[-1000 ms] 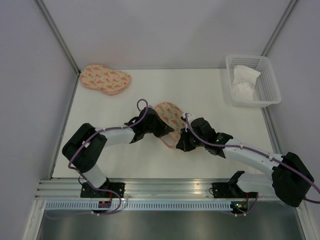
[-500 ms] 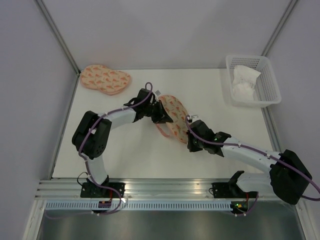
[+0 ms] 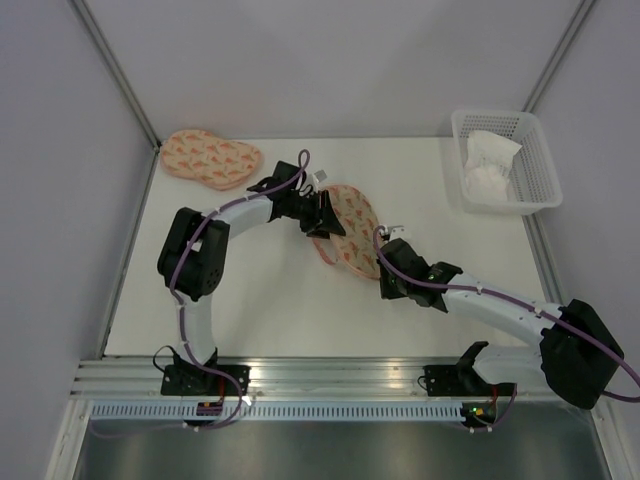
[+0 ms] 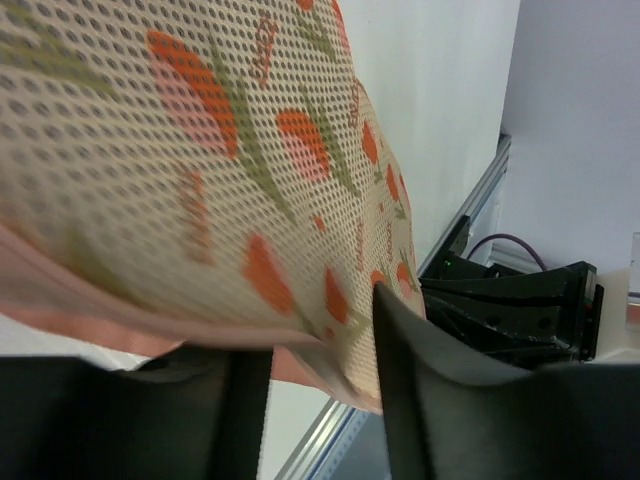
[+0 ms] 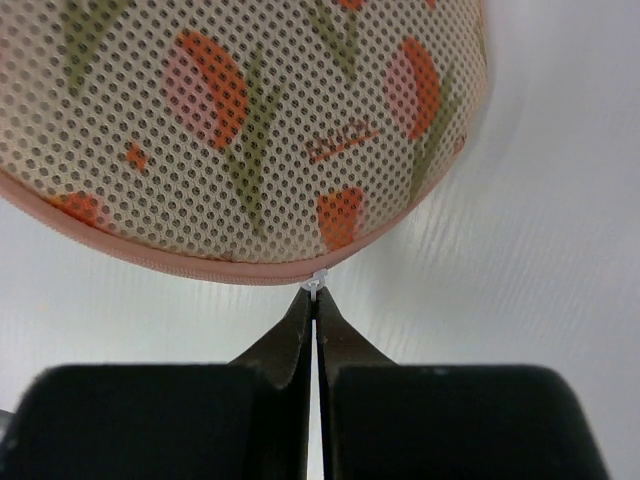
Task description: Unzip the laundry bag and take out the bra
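Observation:
The laundry bag (image 3: 352,228), a peach pouch with an orange leaf print and a pink zipper rim, lies mid-table between both arms. My left gripper (image 3: 322,216) is shut on its left edge. In the left wrist view the bag (image 4: 200,150) fills the top, and its rim sits between my fingers (image 4: 420,390). My right gripper (image 3: 386,272) is at the bag's near end, shut on the small white zipper pull (image 5: 318,282) at the pink rim of the bag (image 5: 250,130). The bra is hidden.
A second pouch with the same print (image 3: 211,159) lies at the back left corner. A white lattice basket (image 3: 535,160) holding a white cloth (image 3: 490,160) stands at the back right. The right arm's links show in the left wrist view (image 4: 520,310).
My left gripper has swung toward the back of the table and carried the bag's edge with it. The bag has turned and shifted a little right. My right gripper followed slightly right on the zipper pull.

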`<state>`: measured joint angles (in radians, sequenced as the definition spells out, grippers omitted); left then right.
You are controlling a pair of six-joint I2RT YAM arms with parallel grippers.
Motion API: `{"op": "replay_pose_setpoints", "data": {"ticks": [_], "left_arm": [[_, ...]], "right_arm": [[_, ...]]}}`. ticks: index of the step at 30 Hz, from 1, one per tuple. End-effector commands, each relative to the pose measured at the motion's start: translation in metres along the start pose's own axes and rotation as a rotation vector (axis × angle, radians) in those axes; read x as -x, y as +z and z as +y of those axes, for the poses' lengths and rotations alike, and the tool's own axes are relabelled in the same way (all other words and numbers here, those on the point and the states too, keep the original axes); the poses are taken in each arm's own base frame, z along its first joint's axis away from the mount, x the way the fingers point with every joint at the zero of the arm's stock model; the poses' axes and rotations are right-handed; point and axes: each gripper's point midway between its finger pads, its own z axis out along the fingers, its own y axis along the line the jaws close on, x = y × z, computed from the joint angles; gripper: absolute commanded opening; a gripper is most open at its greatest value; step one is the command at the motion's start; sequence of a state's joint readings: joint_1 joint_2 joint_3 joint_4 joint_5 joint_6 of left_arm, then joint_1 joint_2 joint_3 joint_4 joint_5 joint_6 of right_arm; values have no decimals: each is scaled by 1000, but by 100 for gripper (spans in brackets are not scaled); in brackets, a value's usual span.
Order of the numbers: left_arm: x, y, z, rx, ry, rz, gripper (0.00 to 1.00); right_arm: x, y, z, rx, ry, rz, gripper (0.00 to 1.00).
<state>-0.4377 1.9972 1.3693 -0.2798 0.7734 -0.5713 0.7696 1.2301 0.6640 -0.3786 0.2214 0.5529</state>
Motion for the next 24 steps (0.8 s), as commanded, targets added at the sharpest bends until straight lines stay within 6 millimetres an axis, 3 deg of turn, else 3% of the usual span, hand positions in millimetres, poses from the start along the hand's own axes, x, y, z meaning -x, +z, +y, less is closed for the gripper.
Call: {"op": "replay_pose_setpoints", "data": {"ticks": [1,3,4,6,7,9,10,12,13,15,16,19,21,24], "left_arm": [[15,-7,-13,-58,82,-21,54],[26,-15,-16,-7,86,-101,68],[19,-16,-10,24,30,-113,71],[24,-33,-11,100,3,-215,72],[6,-32,-3,138,-61,-213,72],[-7,-40,9,217,-114,-264,72],[-28,-45,7,228,-161,-271,72],[-45,-50,9,256,-204,-295,73],[-65,-51,7,246,-254,-292,73],[-78,-52,-1,217,-281,-306,79],[-89,-48,-14,167,-295,-308,82],[-99,-40,-31,99,-341,-324,87],[-93,-37,-33,92,-348,-362,94],[-86,-30,-32,95,-391,-377,95]], "right_arm": [[0,-3,0,5,-3,6,1],[2,-3,4,17,-3,3,0],[3,-3,5,22,-1,2,0],[4,-2,11,51,-4,3,0],[5,-2,14,67,-2,1,1],[7,-2,27,131,-7,0,0],[7,-2,32,159,-7,1,1],[11,-5,51,266,-12,-15,0],[11,-8,60,319,-17,-11,0],[12,-15,79,437,-27,-18,0],[10,-17,85,474,-31,-15,0],[13,-22,100,558,-42,-17,0],[11,-20,102,564,-46,-4,0],[10,-20,102,570,-50,1,0]]}}
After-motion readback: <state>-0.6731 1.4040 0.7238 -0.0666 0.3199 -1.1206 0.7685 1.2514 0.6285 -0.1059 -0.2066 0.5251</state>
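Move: The zipper pull, pinched in the right fingertips, is roughly 11 cm back and 12 cm to the right of the left hand, some 3 cm lower; it is where the left hand heads along the laundry bag's edge. The bag's middle lies about 4 cm to the left hand's right, level with it fore and aft. From the right hand that middle is about 11 cm ahead and 8 cm left, slightly below. Swinging first out to the left and then back some 12 cm towards its base, the left hand spreads its barely parted fingers wide, comes free of the laundry bag's edge and turns about 25 degrees counter-clockwise towards the zipper pull. The right hand keeps its pinch on the pull and carries it about 8 cm left and a little up, turning counter-clockwise and rolling its left side up. ##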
